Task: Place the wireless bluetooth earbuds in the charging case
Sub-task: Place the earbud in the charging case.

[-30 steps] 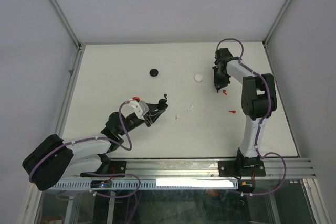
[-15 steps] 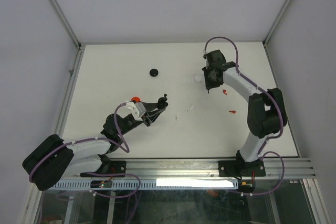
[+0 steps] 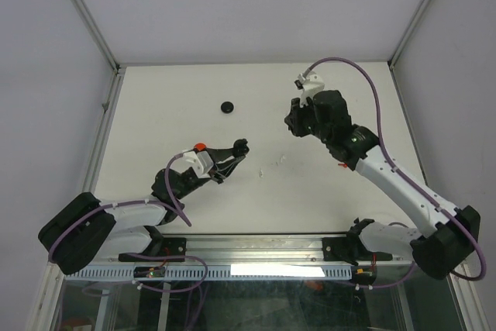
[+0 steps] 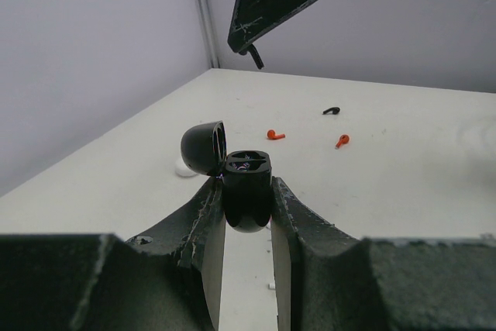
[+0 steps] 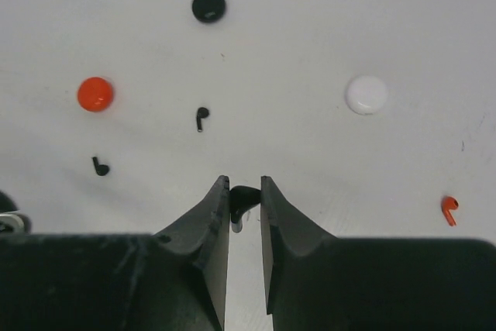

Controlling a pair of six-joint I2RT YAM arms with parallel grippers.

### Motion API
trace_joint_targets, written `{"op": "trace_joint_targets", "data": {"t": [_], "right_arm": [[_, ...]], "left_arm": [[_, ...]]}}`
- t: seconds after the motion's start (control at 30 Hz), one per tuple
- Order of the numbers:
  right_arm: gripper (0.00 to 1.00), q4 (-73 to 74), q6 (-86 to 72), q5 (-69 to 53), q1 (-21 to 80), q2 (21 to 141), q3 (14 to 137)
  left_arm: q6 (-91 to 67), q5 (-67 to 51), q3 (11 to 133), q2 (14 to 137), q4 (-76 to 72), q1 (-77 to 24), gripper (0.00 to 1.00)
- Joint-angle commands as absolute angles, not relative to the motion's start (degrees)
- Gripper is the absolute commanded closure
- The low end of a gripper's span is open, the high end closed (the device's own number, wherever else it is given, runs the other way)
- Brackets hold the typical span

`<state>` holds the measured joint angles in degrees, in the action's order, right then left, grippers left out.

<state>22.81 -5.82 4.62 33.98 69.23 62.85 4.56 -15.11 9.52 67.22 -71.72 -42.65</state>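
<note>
My left gripper [image 3: 236, 149] is shut on the black charging case [image 4: 248, 185] and holds it upright, with its lid [image 4: 203, 147] hinged open to the left. My right gripper [image 3: 292, 124] is raised above the table, to the right of the case. It is shut on a black earbud [image 5: 244, 198] held between its tips. In the left wrist view this gripper [image 4: 249, 46] hangs above and beyond the case. Loose on the table are three black earbuds [image 5: 201, 118] [image 5: 99, 166], red earbuds [image 4: 275, 135] [image 4: 341, 141] and small white earbuds [image 3: 263, 170].
A black disc [image 3: 227, 106], a red disc [image 5: 95, 93] and a white disc [image 5: 366, 94] lie on the white table. The white disc is hidden under the right arm in the top view. Grey walls close the table's far and side edges.
My right arm has lifted off the far right of the table and swung left toward the case, with the black earbud in its jaws. My left gripper has risen slightly with the case.
</note>
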Motion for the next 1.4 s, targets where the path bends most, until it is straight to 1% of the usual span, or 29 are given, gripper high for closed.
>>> {"op": "trace_joint_targets", "data": {"t": [0.0, 0.23, 0.4, 0.63, 0.87, 1.37], "right_arm": [[0.92, 11.7, -8.3, 1.2, 36.9, 61.7, 59.1], [0.92, 1.5, -11.3, -6.6, 40.5, 54.8, 53.5], [0.92, -6.5, -13.2, -13.4, 42.1, 51.4, 49.6], [0.92, -15.6, -14.6, -17.8, 44.0, 49.4, 45.0], [0.92, -23.0, -16.1, -17.5, 47.3, 50.0, 40.8], [0.93, -25.4, -12.6, -12.6, 51.8, 52.8, 39.1]], "left_arm": [[6.7, -18.8, 11.9, 68.6, -80.7, -42.5, 1.00], [7.2, -20.7, 11.6, 70.1, -87.2, -42.5, 1.00], [6.3, -23.1, 12.5, 69.2, -87.2, -42.5, 1.00], [4.8, -25.4, 13.7, 68.1, -86.1, -42.5, 1.00], [2.7, -27.0, 14.5, 68.0, -86.2, -42.5, 1.00], [0.6, -27.5, 14.3, 68.9, -87.8, -42.5, 0.99]]}}
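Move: Back and to the left of the right hand, which already holds the black earbud, is the open black charging case in the left hand: about 11 cm back, 14 cm left, nearly level. One white earbud lies on the table 3 cm back, 2 cm left and 21 cm below the right hand, another 9 cm back and 9 cm left; the white case is 16 cm ahead, 3 cm right. From the left hand, the black earbud is about 12 cm ahead, 16 cm right and slightly higher. Swinging back and left towards the held case, the right hand carries the black earbud some 20 cm, rising about 8 cm, mostly early on. Its wrist turns some 50 degrees, counter-clockwise and rolling left side up, until the fingers point left; then it eases off close above the case. The left hand lifts the open case about 5 cm, drawing it slightly back. Both keep their grips. ##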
